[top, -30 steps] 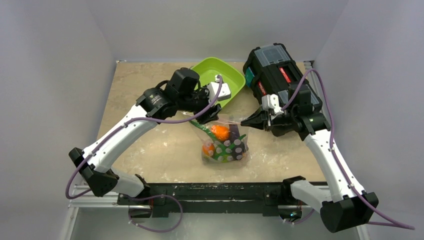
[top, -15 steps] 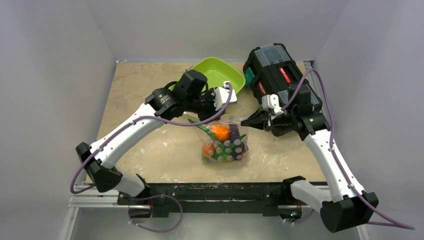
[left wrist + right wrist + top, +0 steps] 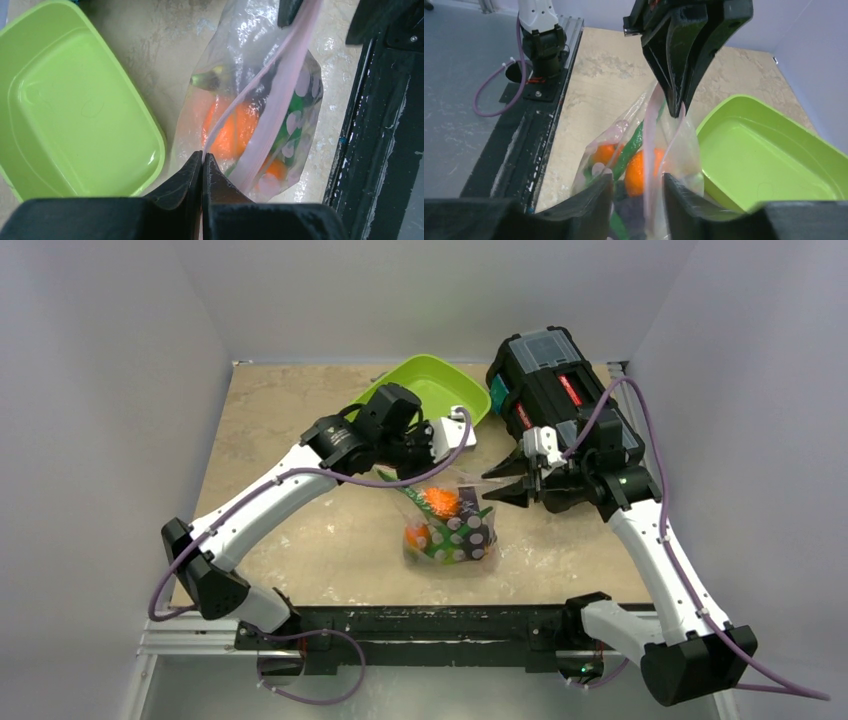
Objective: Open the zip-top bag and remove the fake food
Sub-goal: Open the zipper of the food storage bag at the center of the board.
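The zip-top bag (image 3: 452, 528) lies at mid-table, clear and crinkly, with its pink zip strip (image 3: 280, 85) lifted. Inside shows the fake food: an orange (image 3: 234, 131), a green pod (image 3: 630, 144) and dark pieces (image 3: 462, 535). My left gripper (image 3: 202, 156) is shut on one side of the bag's mouth, pinching the pink strip; the right wrist view shows it from the front (image 3: 679, 106). My right gripper (image 3: 638, 186) is open, its fingers standing either side of the bag's other end, with the strip loose between them.
A lime-green tray (image 3: 440, 390) sits just behind the bag and beside it (image 3: 75, 100). A black toolbox (image 3: 545, 375) stands at the back right, behind my right arm. The black base rail (image 3: 380, 125) runs along the table's near edge.
My left arm came down toward the bag's mouth and its jaws shut on the pink strip. My right gripper, shut before, has opened.
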`<state>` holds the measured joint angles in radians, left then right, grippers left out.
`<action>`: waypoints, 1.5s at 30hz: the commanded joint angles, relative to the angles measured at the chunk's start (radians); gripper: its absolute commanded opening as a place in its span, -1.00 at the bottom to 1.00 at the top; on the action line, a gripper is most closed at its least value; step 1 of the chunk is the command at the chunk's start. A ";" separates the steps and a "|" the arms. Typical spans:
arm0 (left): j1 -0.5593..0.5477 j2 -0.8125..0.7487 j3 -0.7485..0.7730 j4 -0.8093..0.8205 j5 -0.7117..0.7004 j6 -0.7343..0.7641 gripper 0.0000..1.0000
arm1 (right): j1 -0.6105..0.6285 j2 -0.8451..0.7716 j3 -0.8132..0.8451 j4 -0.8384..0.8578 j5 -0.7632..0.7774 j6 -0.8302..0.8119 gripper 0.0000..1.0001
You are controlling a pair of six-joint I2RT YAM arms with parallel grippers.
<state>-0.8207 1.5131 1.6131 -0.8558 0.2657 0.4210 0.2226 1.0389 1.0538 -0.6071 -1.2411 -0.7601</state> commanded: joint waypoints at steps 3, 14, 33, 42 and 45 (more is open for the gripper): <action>0.071 -0.193 -0.041 0.003 -0.055 -0.246 -1.00 | -0.006 -0.045 -0.002 0.072 0.002 0.091 0.65; 0.169 -0.416 0.011 -0.134 -0.406 -0.407 -1.00 | -0.070 -0.047 -0.006 0.090 0.008 0.137 0.97; 0.158 -0.362 -0.333 0.223 -0.293 -0.909 -1.00 | -0.040 0.063 -0.128 0.281 -0.015 0.304 0.93; 0.059 -0.388 -0.465 0.371 -0.289 -1.057 -1.00 | 0.086 0.114 -0.255 0.779 0.218 0.853 0.93; 0.052 -0.396 -0.476 0.394 -0.294 -1.083 -1.00 | 0.125 0.142 -0.301 0.945 0.463 1.130 0.88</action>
<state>-0.7593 1.1641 1.1431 -0.5846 -0.0250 -0.5774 0.3077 1.1534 0.7963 0.0364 -1.0798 -0.0334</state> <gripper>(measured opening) 0.006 0.955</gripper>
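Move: My left fingers already pinch the pink rim of the food storage bag; its filled body sits about 8 cm back, 4 cm right and some 17 cm below that hand, with the orange piece inside about 4 cm back and 2 cm right of the hand. The green tray's middle is roughly 18 cm ahead and 4 cm left. From my right hand, whose fingers are just parting at the rim's other end, the bag's body lies about 4 cm back, 7 cm left and 20 cm below. Keeping the rim pinched, I sweep my left hand about 17 cm left and 9 cm up, then bring it down and partway back right, turning some 50 degrees counter-clockwise, so the bag swings away from my right hand. My right fingers spread wide and free the rim; that hand sinks about 5 cm, easing forward and finally left, tipping down beside the bag's mouth. ##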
